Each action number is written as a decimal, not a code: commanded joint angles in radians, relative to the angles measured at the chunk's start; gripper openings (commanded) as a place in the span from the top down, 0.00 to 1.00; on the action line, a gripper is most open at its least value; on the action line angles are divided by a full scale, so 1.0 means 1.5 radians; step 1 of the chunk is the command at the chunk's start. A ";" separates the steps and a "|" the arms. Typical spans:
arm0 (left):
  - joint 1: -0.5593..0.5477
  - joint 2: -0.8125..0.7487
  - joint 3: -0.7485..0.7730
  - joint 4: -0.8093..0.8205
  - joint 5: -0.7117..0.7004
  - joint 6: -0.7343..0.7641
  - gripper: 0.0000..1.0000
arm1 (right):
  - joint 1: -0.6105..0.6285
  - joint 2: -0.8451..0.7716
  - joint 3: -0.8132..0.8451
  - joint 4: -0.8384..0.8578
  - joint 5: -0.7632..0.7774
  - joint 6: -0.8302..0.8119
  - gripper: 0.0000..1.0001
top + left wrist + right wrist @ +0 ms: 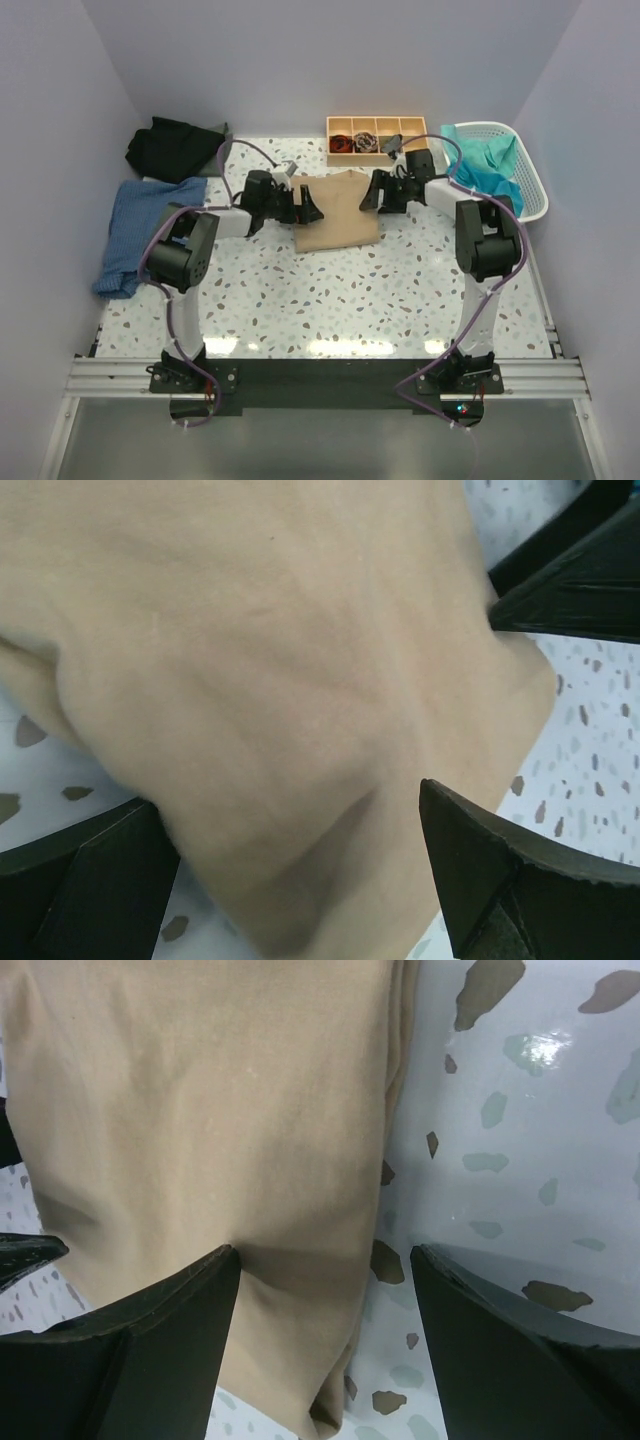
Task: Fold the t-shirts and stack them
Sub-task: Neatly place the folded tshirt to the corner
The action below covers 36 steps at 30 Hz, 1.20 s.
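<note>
A tan t-shirt (pixel 337 212) lies folded into a rectangle at the table's middle. My left gripper (pixel 309 208) stands open at its left edge, and the cloth (pixel 280 660) bulges between the wide-apart fingers (pixel 500 870) without being pinched. At the shirt's right edge my right gripper (pixel 371 195) is open too. In the right wrist view its left finger (pixel 150 1350) rests on the tan cloth (pixel 200 1110), while the other stands over bare table. A denim-blue t-shirt (pixel 140 228) lies crumpled at the left, a black one (pixel 172 148) behind it. A teal one (pixel 487 165) hangs in the basket.
The white laundry basket (pixel 533 195) stands at the back right. A wooden tray (pixel 375 126) with small items in its compartments sits at the back centre, just behind the tan shirt. White walls close in the table on three sides.
</note>
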 commanded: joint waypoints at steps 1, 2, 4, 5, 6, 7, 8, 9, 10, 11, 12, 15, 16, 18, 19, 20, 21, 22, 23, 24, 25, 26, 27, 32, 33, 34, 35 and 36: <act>-0.001 0.052 -0.025 0.075 0.101 -0.053 0.00 | 0.001 0.027 0.027 0.008 -0.050 0.012 0.26; -0.002 0.069 -0.020 0.081 0.120 -0.056 0.00 | 0.002 0.032 0.033 0.006 -0.053 0.012 0.26; -0.008 0.085 -0.012 0.105 0.139 -0.072 0.00 | 0.002 0.043 0.039 0.003 -0.064 0.014 0.26; -0.011 0.103 -0.008 0.124 0.152 -0.080 0.00 | 0.002 0.044 0.039 0.004 -0.066 0.015 0.26; -0.014 0.112 -0.001 0.141 0.161 -0.101 0.00 | 0.002 0.046 0.038 0.007 -0.071 0.016 0.26; -0.018 0.124 0.007 0.156 0.174 -0.110 0.03 | 0.003 0.050 0.039 0.006 -0.073 0.016 0.26; -0.021 0.147 0.016 0.176 0.197 -0.120 0.28 | 0.004 0.053 0.042 0.005 -0.076 0.016 0.26; -0.027 0.158 0.037 0.186 0.207 -0.140 0.48 | 0.005 0.055 0.044 0.000 -0.079 0.016 0.26; -0.029 0.168 0.049 0.190 0.210 -0.150 0.78 | 0.005 0.056 0.045 -0.003 -0.079 0.013 0.27; -0.031 0.185 0.070 0.190 0.212 -0.159 0.84 | 0.006 0.054 0.042 -0.002 -0.078 0.012 0.27; -0.034 0.193 0.083 0.186 0.212 -0.161 0.89 | 0.005 0.052 0.041 -0.003 -0.076 0.011 0.27; -0.038 0.218 0.129 0.172 0.219 -0.171 1.00 | 0.007 0.050 0.040 -0.008 -0.081 0.009 0.27; -0.038 0.220 0.140 0.157 0.219 -0.168 1.00 | 0.007 0.049 0.040 -0.011 -0.079 0.006 0.27; -0.035 0.212 0.164 0.131 0.207 -0.145 1.00 | 0.006 0.038 0.037 -0.014 -0.070 0.003 0.27; -0.033 0.205 0.174 0.088 0.198 -0.131 1.00 | 0.006 0.035 0.036 -0.017 -0.064 -0.003 0.27; -0.032 0.185 0.183 0.061 0.175 -0.114 1.00 | 0.007 0.023 0.032 -0.019 -0.056 -0.006 0.27; -0.026 0.174 0.206 0.030 0.159 -0.073 1.00 | 0.006 0.016 0.030 -0.020 -0.049 -0.008 0.27; -0.024 0.161 0.221 -0.043 0.141 -0.048 1.00 | 0.006 0.008 0.020 -0.018 -0.038 -0.010 0.27; -0.023 0.139 0.260 -0.088 0.088 0.009 1.00 | 0.007 -0.003 0.013 -0.009 -0.017 -0.009 0.26; -0.018 0.126 0.280 -0.133 0.055 0.033 1.00 | 0.007 -0.022 0.006 -0.007 -0.004 -0.010 0.26; -0.015 0.115 0.299 -0.202 0.027 0.053 1.00 | 0.006 -0.034 -0.005 -0.005 0.008 -0.011 0.26; -0.011 0.098 0.341 -0.251 -0.020 0.096 1.00 | 0.006 -0.044 -0.012 0.002 0.019 -0.010 0.24; -0.006 0.089 0.362 -0.282 -0.048 0.117 1.00 | 0.006 -0.060 -0.016 0.004 0.039 -0.012 0.24; 0.010 0.055 0.494 -0.434 -0.168 0.227 1.00 | 0.006 -0.074 -0.025 0.009 0.045 -0.012 0.22; 0.019 0.056 0.513 -0.449 -0.177 0.240 1.00 | 0.006 -0.072 -0.027 0.012 0.040 -0.007 0.22; 0.023 0.058 0.529 -0.479 -0.182 0.252 1.00 | 0.006 -0.068 -0.030 0.014 0.039 -0.006 0.22; 0.026 0.063 0.566 -0.494 -0.194 0.273 1.00 | 0.006 -0.068 -0.031 0.018 0.039 -0.005 0.22; 0.035 0.066 0.582 -0.509 -0.197 0.277 1.00 | 0.006 -0.066 -0.031 0.017 0.038 -0.005 0.22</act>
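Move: At the folded t-shirt's left edge, the left hand sits low with its open fingers pointing right and slightly forward; the shirt's middle is about 6 cm to its right, level with it and 1 cm lower. The divided box stands some 17 cm ahead and 15 cm right, the black cloth 14 cm ahead and 31 cm left. From the right hand, at the opposite edge, the shirt's middle lies about 9 cm left and 3 cm back. Sliding some 7 cm right into the t-shirt while dipping 2 cm, the left hand shuts its fingers on a bunch of the cloth, then lifts about 11 cm, sweeping 10 cm forward and 8 cm back left, its fingers swinging some 30 degrees steeper. The right hand, still open, nudges 1–2 cm inward at the far edge, then eases back and slightly up. ##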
